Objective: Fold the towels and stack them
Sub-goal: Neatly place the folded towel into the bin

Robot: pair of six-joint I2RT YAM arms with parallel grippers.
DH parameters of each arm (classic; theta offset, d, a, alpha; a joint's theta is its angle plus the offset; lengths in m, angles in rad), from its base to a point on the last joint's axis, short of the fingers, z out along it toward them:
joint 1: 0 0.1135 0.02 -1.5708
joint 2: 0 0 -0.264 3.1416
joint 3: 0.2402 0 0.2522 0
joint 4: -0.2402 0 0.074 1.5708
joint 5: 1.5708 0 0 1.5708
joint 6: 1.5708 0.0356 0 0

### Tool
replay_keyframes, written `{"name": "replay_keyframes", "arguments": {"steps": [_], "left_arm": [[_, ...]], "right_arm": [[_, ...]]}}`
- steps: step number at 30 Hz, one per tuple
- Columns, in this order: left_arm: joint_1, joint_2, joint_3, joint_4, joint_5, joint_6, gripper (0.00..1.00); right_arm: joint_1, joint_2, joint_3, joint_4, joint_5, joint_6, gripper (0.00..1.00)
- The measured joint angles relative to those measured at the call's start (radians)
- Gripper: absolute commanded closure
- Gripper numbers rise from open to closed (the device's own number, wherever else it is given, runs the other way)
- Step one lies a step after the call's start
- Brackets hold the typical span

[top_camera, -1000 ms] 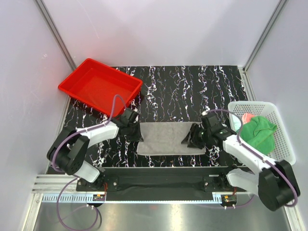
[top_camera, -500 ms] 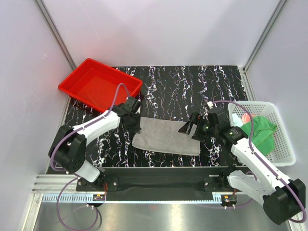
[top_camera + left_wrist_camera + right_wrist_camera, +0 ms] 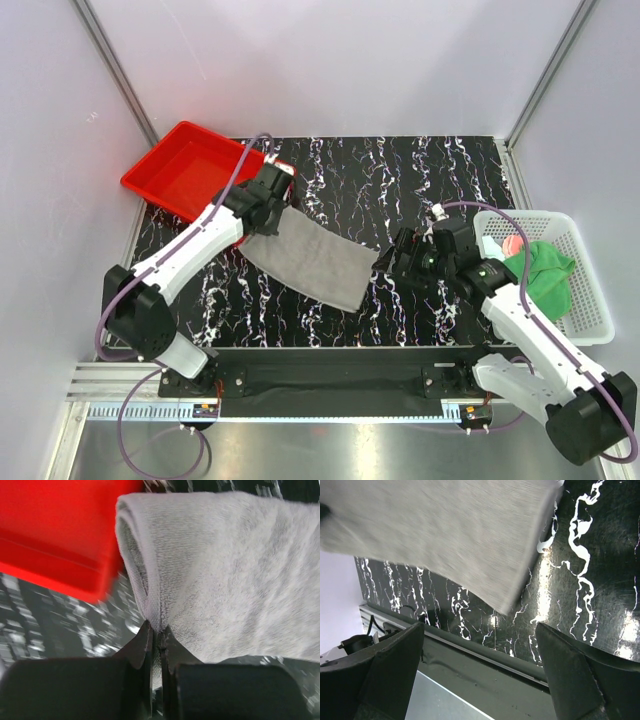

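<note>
A folded grey towel [image 3: 310, 258] lies slanted across the dark marbled table, its upper left end lifted beside the red tray's corner. My left gripper [image 3: 272, 202] is shut on that end. In the left wrist view the fingertips [image 3: 156, 630] pinch the grey towel [image 3: 225, 570] at its folded edge. My right gripper [image 3: 395, 262] stands open just right of the towel's lower end, apart from it. In the right wrist view the gripper [image 3: 480, 627] has nothing between its fingers, and the grey towel [image 3: 435, 535] lies ahead of them. A green towel [image 3: 540, 275] and a pink towel [image 3: 514, 245] sit in the basket.
The red tray [image 3: 200, 170] stands at the back left, its corner right beside my left gripper; it also shows as the red tray [image 3: 50, 530] in the left wrist view. A white mesh basket [image 3: 590, 300] sits at the right edge. Grey walls close in the table.
My left gripper has pulled the grey towel's left end up and back toward the red tray, slanting the towel. My right gripper has opened, let go of the right end and backed off.
</note>
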Motion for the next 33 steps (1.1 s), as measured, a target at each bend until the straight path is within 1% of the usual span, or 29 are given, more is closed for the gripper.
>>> {"name": "replay_keyframes", "arguments": {"steps": [3,6,12,14,20,24,33], "left_arm": [[0.022,0.019,0.076,0.006,-0.075,0.084,1.00],[0.069,0.063,0.127,0.035,-0.138,0.159,1.00],[0.185,0.208,0.247,0.099,-0.234,0.278,1.00],[0.224,0.256,0.287,0.147,-0.254,0.311,1.00],[0.344,0.355,0.365,0.252,-0.261,0.384,1.00],[0.413,0.413,0.404,0.289,-0.253,0.410,1.00],[0.515,0.609,0.558,0.348,-0.244,0.455,1.00]], "right_arm": [[0.000,0.026,0.000,0.003,0.000,-0.007,0.00],[0.000,0.059,0.011,0.003,0.003,-0.022,0.00],[0.000,0.103,0.057,0.003,0.025,-0.058,0.00],[0.000,0.118,0.072,0.004,0.032,-0.076,0.00],[0.000,0.169,0.117,0.002,0.078,-0.137,0.00],[0.000,0.200,0.141,0.006,0.105,-0.167,0.01],[0.000,0.335,0.214,0.048,0.126,-0.201,0.00]]}}
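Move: The red bin's middle lies about 19 cm ahead of the left hand, 21 cm to its left and 10 cm below; the bin's near corner is roughly level with it, 9 cm left, 6 cm down. The folded towel, already pinched by its left edge, has its middle some 17 cm right, 8 cm back and 10 cm down. From the right hand the bin's middle is about 68 cm left, 29 cm ahead and 8 cm down. Left hand, still pinching the folded towel, swings 30 cm forward-left over the bin; open right hand advances 7 cm. ##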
